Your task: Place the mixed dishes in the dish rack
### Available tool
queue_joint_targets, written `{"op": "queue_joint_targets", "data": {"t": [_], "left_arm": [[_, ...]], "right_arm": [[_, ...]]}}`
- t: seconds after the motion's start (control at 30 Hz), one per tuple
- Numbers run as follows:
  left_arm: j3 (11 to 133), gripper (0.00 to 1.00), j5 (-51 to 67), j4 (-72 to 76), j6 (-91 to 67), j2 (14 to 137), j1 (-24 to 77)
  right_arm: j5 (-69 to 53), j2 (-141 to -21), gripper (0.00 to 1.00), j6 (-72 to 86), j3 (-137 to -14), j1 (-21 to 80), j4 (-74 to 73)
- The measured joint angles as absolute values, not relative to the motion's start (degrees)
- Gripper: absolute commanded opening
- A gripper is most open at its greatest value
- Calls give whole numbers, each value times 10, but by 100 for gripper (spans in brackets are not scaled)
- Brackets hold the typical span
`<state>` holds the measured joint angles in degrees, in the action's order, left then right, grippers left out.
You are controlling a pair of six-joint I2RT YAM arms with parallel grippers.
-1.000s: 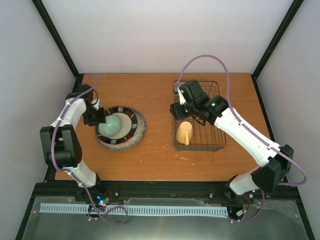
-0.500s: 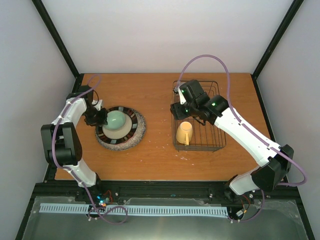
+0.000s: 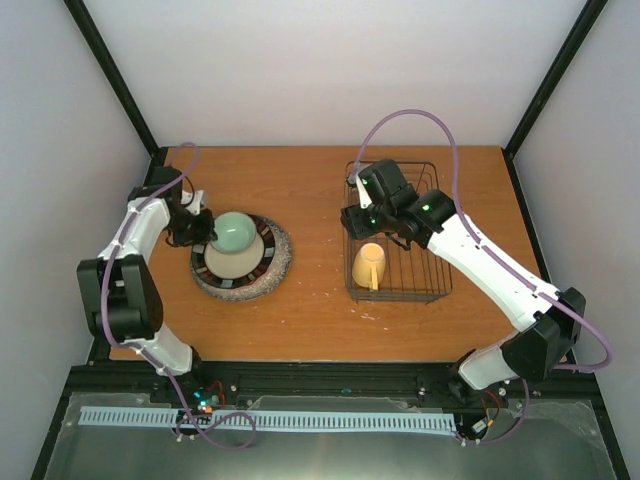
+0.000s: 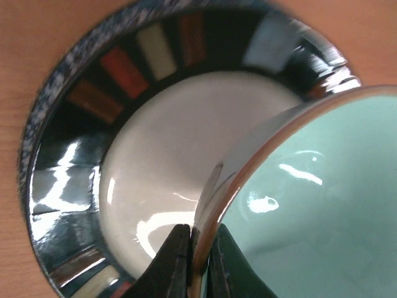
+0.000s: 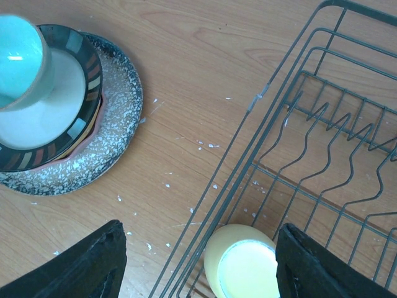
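Observation:
My left gripper [image 3: 203, 231] [image 4: 198, 254] is shut on the rim of a pale green bowl [image 3: 234, 232] [image 4: 316, 205] and holds it over a striped dark plate [image 3: 236, 257] [image 4: 142, 149]. That plate sits on a speckled plate [image 3: 280, 258] [image 5: 102, 136]. The bowl also shows in the right wrist view [image 5: 20, 59]. The dark wire dish rack [image 3: 437, 275] [image 5: 322, 130] stands at the right with a yellow mug [image 3: 369, 266] [image 5: 245, 264] lying in its near-left corner. My right gripper [image 3: 367, 222] [image 5: 195, 264] is open and empty above the rack's left side.
The orange wooden table [image 3: 310, 310] has white specks between the plates and the rack. Black frame posts stand at the back corners. White walls surround the table.
My left gripper has closed on the rim of the green bowl. The right arm has hardly moved.

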<state>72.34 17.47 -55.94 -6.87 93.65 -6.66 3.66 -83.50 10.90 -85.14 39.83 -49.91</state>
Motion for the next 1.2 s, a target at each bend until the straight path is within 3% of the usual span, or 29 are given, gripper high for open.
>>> {"op": "queue_joint_targets", "data": {"t": [0.23,0.4,0.57,0.73,1.0,1.2], "left_arm": [[722,1,318,-467,-84,827,-67],[664,1,480,-292,-161,767,-61],[566,1,604,-23,-306,741,-25],[553,1,683,216,-448,771,31],[564,1,755,578,-678,862,110],[587,1,770,773,-819,930,136]], "right_arm": [[-3,-834,68,112,-850,381,-482],[-220,-794,77,167,-765,262,-368],[-469,-756,85,329,-603,141,-122],[-628,-771,89,527,-525,141,156],[-710,-889,90,947,-510,142,726],[-728,-928,90,1074,-509,144,852]]}}
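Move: The right gripper, to which the held bowl is carried, is about 34 cm to the left hand's right, 3 cm back and 15 cm higher; the plates lie 7 cm right, 3 cm back and 9 cm below that hand. From the right hand, the bowl is 28 cm left, 4 cm ahead and 17 cm lower; the mug stands 7 cm right, 4 cm back and 19 cm below, in the dish rack, whose middle is 15 cm right, 5 cm ahead, 20 cm down. Up and to the right in one quick sweep, the left hand carries the bowl, rim still pinched, about 25 cm each way from above the plates towards the right gripper, its wrist swinging from pointing down to pointing right. The right hand rises some 8 cm above the rack, turns up to face left towards the bowl, and opens wider, not yet touching. ##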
